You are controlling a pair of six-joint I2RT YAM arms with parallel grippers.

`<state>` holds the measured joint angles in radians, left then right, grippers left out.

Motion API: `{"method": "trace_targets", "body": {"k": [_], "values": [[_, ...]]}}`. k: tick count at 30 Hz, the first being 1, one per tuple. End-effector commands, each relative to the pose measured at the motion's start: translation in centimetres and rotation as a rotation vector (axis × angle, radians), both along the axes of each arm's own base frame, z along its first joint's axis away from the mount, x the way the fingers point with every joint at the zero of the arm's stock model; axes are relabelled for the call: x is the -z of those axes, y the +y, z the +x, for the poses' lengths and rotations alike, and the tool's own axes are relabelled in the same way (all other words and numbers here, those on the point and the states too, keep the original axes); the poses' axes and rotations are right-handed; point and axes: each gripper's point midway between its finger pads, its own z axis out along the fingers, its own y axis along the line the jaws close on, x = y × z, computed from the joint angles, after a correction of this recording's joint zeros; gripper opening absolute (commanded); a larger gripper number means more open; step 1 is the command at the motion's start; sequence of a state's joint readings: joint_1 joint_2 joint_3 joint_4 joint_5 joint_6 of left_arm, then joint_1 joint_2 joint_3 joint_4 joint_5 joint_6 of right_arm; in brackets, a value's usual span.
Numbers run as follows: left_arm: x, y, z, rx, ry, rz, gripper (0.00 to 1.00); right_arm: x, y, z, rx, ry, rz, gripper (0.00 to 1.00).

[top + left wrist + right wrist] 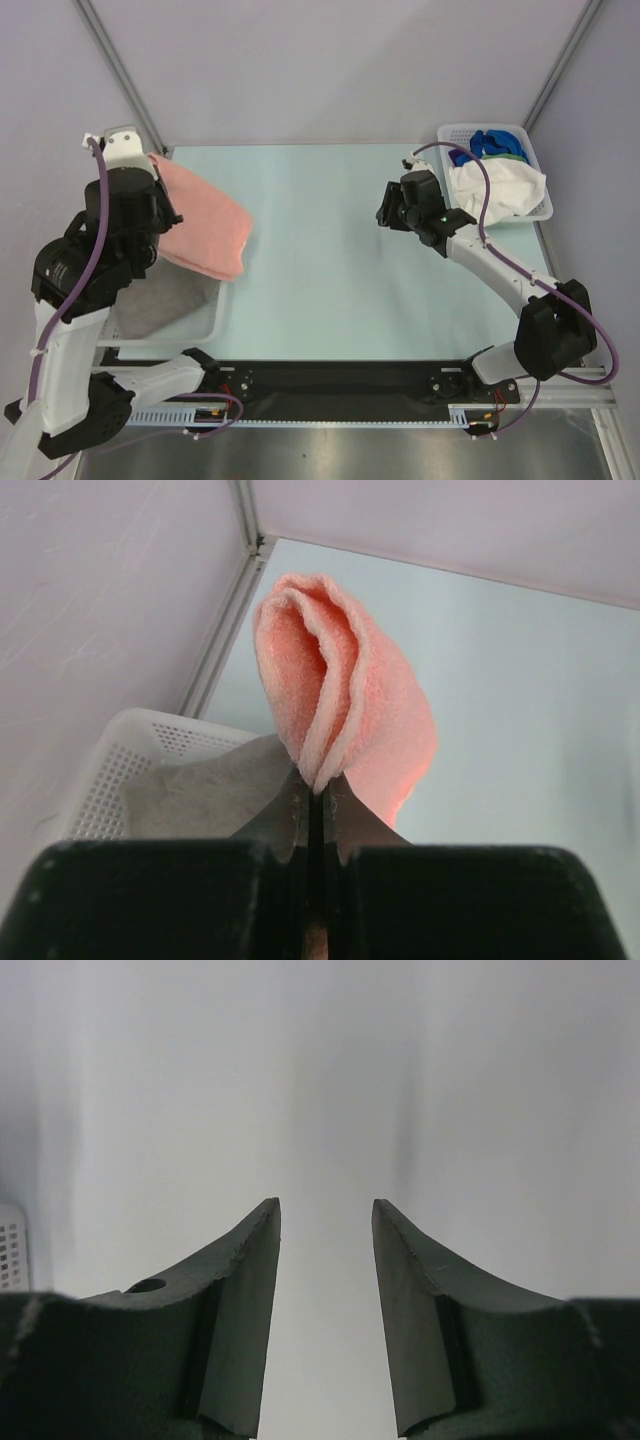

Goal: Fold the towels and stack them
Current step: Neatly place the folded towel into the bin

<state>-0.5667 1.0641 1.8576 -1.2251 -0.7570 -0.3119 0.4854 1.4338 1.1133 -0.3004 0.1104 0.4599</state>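
A folded salmon pink towel [205,228] hangs in the air over the right rim of the left basket [222,305], pinched at its edge by my left gripper [320,785], which is shut on it. In the left wrist view the pink towel [345,685] bulges out in folds from the fingertips. A grey towel [160,300] lies inside that basket, below. My right gripper [325,1205] stands open and empty above the table, right of centre. White [500,190], blue [492,142] and green [516,156] towels lie heaped in the right basket [545,205].
The pale green table top [330,260] stretches between the two white lattice baskets. Grey walls with metal corner posts [115,70] close the back and sides. A black rail with both arm bases [330,385] runs along the near edge.
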Motion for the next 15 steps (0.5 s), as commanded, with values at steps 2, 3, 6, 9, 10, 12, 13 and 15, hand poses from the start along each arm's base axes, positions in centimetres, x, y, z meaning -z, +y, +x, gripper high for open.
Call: {"method": "trace_targets", "body": {"k": [2,3,6,9,10,12,13,15], "values": [[0.3,2.2,-0.1,-0.085,0.002,0.033,0.0,-2.9,0.2,0.5,0.01,-0.065,0.018,0.47],[0.6,3.0,0.0,-0.12,0.01,0.035,0.0,-2.8,0.3,0.4,0.008,-0.062,0.016,0.47],[2.4,4.0,0.8,-0.155,0.051,0.046,0.0,-2.7,0.1,0.4,0.011,-0.061,0.008,0.47],[4.6,4.9,1.6,-0.187,0.086,0.052,0.0,-2.5,0.1,0.4,0.007,-0.058,0.003,0.47],[5.2,5.1,1.8,-0.194,0.095,0.054,0.0,-2.4,0.2,0.4,0.006,-0.054,0.003,0.47],[7.3,5.9,2.3,-0.221,0.124,0.047,0.0,-2.2,0.2,0.5,0.005,-0.053,0.001,0.47],[8.0,6.2,2.5,-0.227,0.131,0.044,0.0,-1.9,0.3,0.4,0.001,-0.047,-0.001,0.47],[10.1,7.2,3.1,-0.25,0.153,0.023,0.0,-1.4,0.3,0.5,-0.003,-0.043,-0.003,0.47]]}}
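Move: The folded pink towel hangs from the left hand's closed fingers, high above the work. The white bin it is being taken to has its middle about 13 cm to that hand's left, 2 cm back and some 37 cm below. In the bin lies the folded grey towel, roughly 10 cm left, 1 cm back and 37 cm below. From the right hand the bin is about 59 cm left, 17 cm back and 13 cm below. The pink towel, still pinched at its gathered upper end, is lowered about 10 cm towards the bin and carried some 6 or 7 cm left. The left hand first swings level to the left, then sinks faster and faster, tipping its fingers down and turning counter-clockwise, each by 10 to 15 degrees, grip kept shut. ##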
